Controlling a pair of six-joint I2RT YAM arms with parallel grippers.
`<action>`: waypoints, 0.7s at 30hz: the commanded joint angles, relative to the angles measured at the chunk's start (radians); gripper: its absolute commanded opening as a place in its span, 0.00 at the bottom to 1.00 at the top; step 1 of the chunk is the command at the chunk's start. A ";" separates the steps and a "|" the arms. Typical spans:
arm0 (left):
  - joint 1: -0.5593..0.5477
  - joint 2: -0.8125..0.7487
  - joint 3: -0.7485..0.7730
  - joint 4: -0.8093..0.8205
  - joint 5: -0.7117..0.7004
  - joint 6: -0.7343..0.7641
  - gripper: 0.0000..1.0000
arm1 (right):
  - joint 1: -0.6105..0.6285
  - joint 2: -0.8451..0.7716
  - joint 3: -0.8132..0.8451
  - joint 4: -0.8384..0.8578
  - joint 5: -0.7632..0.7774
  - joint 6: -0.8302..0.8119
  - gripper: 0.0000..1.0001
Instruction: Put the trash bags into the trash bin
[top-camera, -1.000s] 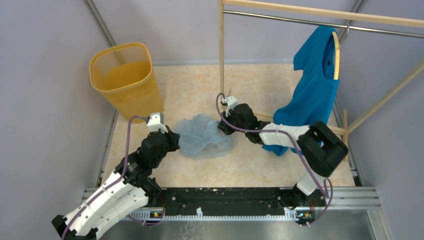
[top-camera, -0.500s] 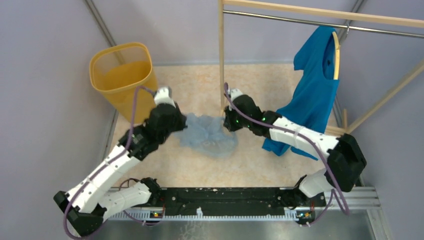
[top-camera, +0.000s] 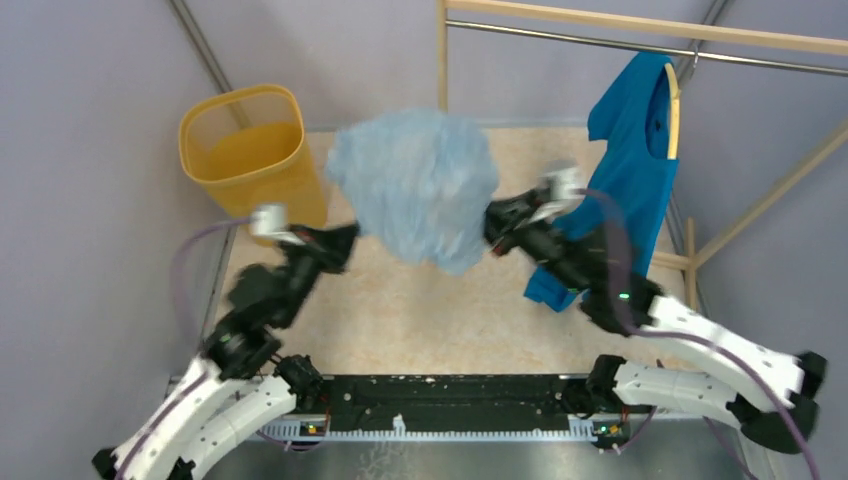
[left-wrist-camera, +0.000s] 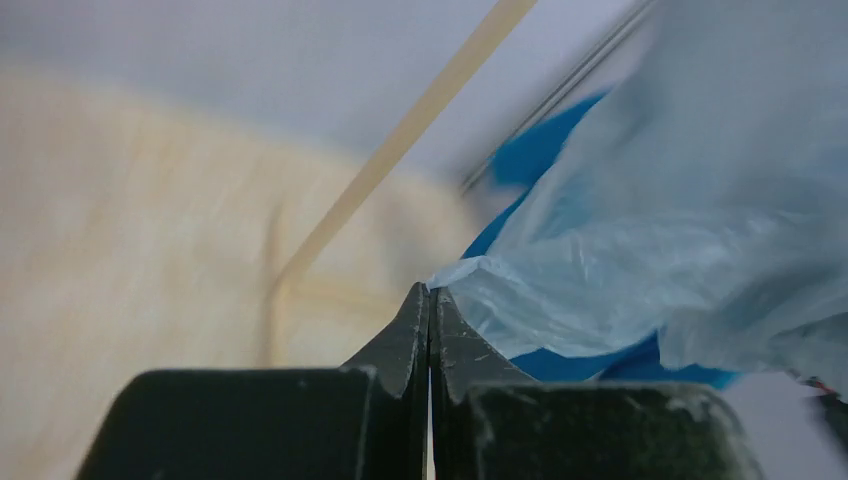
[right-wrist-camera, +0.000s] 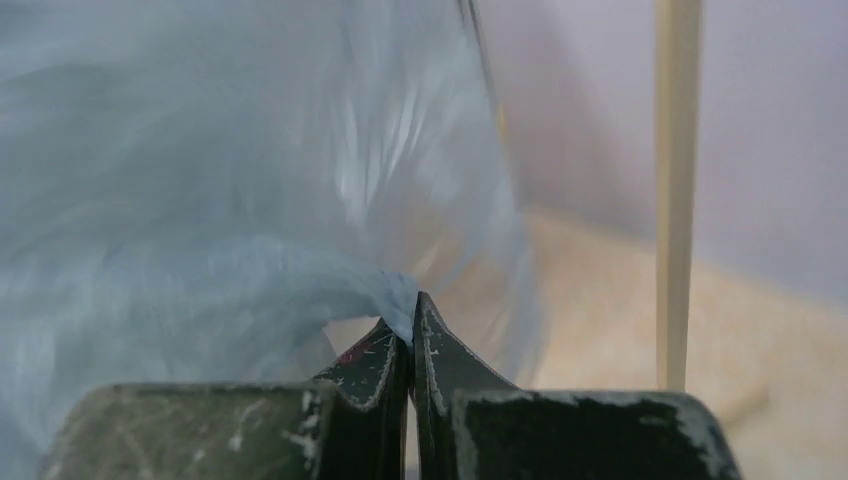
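The pale blue-grey trash bag (top-camera: 415, 185) hangs spread in the air between both arms, right of the yellow mesh trash bin (top-camera: 250, 160). My left gripper (top-camera: 352, 233) is shut on the bag's left edge; in the left wrist view the film (left-wrist-camera: 640, 260) comes out of the closed tips (left-wrist-camera: 429, 291). My right gripper (top-camera: 490, 222) is shut on the bag's right edge; in the right wrist view the film (right-wrist-camera: 220, 230) bunches at the closed tips (right-wrist-camera: 412, 305).
A wooden clothes rack (top-camera: 441, 60) stands at the back, its post behind the bag. A bright blue shirt (top-camera: 630, 170) hangs on a hanger at the right, close behind my right arm. Grey walls close in the left and right sides.
Both grippers have lifted the bag off the floor, and it now hangs spread wide and high. The left gripper has risen and the right one has risen further.
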 joint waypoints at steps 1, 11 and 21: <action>0.000 0.133 -0.305 -0.435 -0.052 -0.288 0.00 | -0.002 0.280 -0.336 -0.153 0.041 0.149 0.00; 0.000 0.390 0.479 -0.319 0.044 0.162 0.00 | 0.002 0.409 0.433 -0.448 -0.008 -0.089 0.00; 0.000 0.120 -0.020 -0.145 -0.036 0.056 0.00 | 0.017 0.134 -0.057 -0.055 -0.038 -0.060 0.00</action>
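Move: The light-blue bag is already pinched at an edge by both hands and bulges between them, its middle some 10 cm right and 8 cm ahead of the left hand, about 10 cm left and 8 cm ahead of the right. The bin stands roughly 27 cm ahead, 24 cm left and 30 cm below the left hand, and the clothes rack's post about 23 cm ahead and 17 cm right of it. The blue shirt hangs some 20 cm ahead and 27 cm right of the right hand, lower. Both arms flap the bag in one quick shake, keeping its edges pinched in shut fingers: they whip down together, the left by about 30 cm and the right by a little more, while the wrists roll and tip the fingers downward. Straight away they sweep back up some 45 cm to above their starting height, the wrists levelling again, and the left hand has just begun to sink once more at the end; sideways and forward they only wobble a few centimetres. ##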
